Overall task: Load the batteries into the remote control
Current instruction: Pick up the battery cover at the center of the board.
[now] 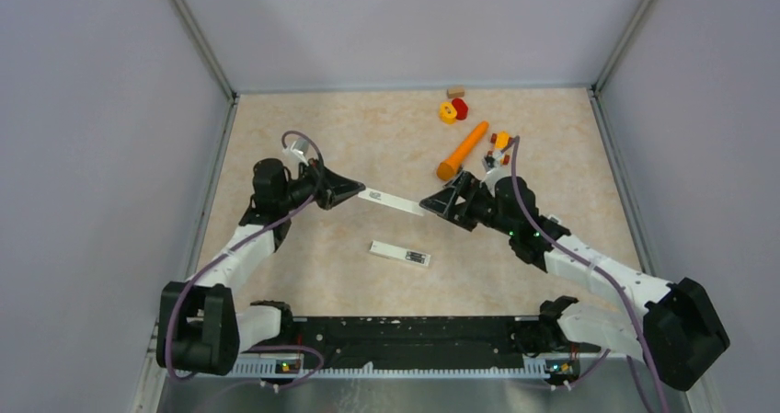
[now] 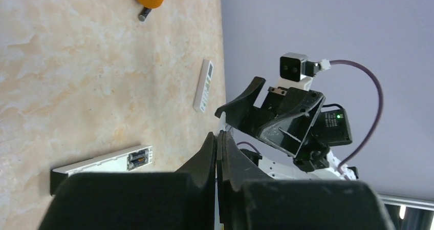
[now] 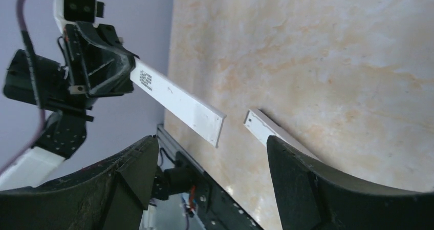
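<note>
The remote control (image 1: pixel 400 253) lies flat mid-table, a slim white bar (image 2: pixel 97 164) with its end compartment uncovered and batteries (image 2: pixel 138 159) lying inside it. My left gripper (image 1: pixel 357 193) is shut on one end of a long thin white cover strip (image 1: pixel 394 200) and holds it above the table; in the left wrist view the jaws (image 2: pixel 218 137) are pressed together. The strip (image 3: pixel 176 98) points at my right gripper (image 3: pixel 211 155), which is open, with the strip's free end just ahead of its fingertips. In the top view the right gripper (image 1: pixel 426 203) stands at that free end. A loose dark battery (image 2: pixel 144 14) lies by the carrot.
An orange carrot toy (image 1: pixel 463 151) lies behind the right gripper. Small toys (image 1: pixel 453 109) and bits (image 1: pixel 499 143) sit at the back right. A shorter white remote (image 2: pixel 203 86) lies near the wall. Grey walls enclose the table; a black rail (image 1: pixel 405 332) runs along the near edge.
</note>
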`<control>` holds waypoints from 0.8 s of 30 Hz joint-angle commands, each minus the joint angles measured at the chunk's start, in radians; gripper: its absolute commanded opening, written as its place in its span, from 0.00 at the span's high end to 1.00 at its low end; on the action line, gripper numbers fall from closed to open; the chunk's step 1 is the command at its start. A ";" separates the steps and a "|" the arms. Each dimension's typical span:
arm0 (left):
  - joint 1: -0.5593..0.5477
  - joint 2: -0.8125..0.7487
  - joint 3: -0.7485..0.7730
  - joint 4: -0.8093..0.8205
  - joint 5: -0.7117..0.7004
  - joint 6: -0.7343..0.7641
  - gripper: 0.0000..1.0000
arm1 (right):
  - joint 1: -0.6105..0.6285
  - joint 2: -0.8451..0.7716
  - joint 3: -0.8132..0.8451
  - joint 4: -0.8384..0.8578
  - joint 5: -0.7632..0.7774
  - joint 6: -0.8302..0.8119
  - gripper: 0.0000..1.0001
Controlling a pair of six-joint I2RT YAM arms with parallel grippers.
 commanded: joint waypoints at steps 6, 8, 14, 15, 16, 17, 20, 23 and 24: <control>0.015 -0.078 0.015 0.144 0.085 -0.158 1.00 | 0.001 0.051 -0.019 0.380 -0.152 0.213 0.32; 0.015 -0.085 0.014 0.142 0.086 -0.162 1.00 | 0.001 0.060 -0.028 0.436 -0.161 0.226 0.41; 0.016 -0.106 0.007 0.139 0.091 -0.142 1.00 | 0.001 0.060 0.006 0.434 -0.177 0.191 0.69; 0.016 -0.107 0.008 0.136 0.089 -0.138 1.00 | 0.001 0.060 0.008 0.446 -0.186 0.189 0.73; 0.016 -0.106 0.009 0.136 0.090 -0.137 1.00 | 0.001 0.064 0.011 0.454 -0.198 0.192 0.76; 0.016 -0.105 0.010 0.136 0.090 -0.137 1.00 | 0.001 0.064 0.014 0.462 -0.210 0.194 0.78; 0.018 -0.098 0.015 0.142 0.090 -0.141 1.00 | 0.001 0.071 0.016 0.487 -0.236 0.202 0.80; 0.019 -0.091 0.020 0.148 0.090 -0.141 1.00 | 0.001 0.069 0.009 0.494 -0.241 0.206 0.87; 0.020 -0.091 0.021 0.148 0.091 -0.139 0.99 | 0.001 0.068 0.006 0.494 -0.239 0.207 0.96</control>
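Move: From the right gripper, the middle of the battery cover lies about 9 cm left, 2 cm ahead and 1 cm higher, its free end only some 2 cm left of the fingertips. The remote control rests on the board 8 cm left, 6 cm back and 18 cm below; the orange microphone is 22 cm ahead and 9 cm right. From the left gripper, still holding the cover's other end, the cover's middle is about 7 cm right, 2 cm back and 2 cm lower. Bring the right gripper up about 6 cm and some 3 cm left onto the free end of the battery cover, rolling the wrist some 20 degrees, and close its wide-open fingers around that end. Meanwhile keep the left gripper shut on the other end and lift it about 4.5 cm, easing slightly back and tipping the cover's free end a little upward. ##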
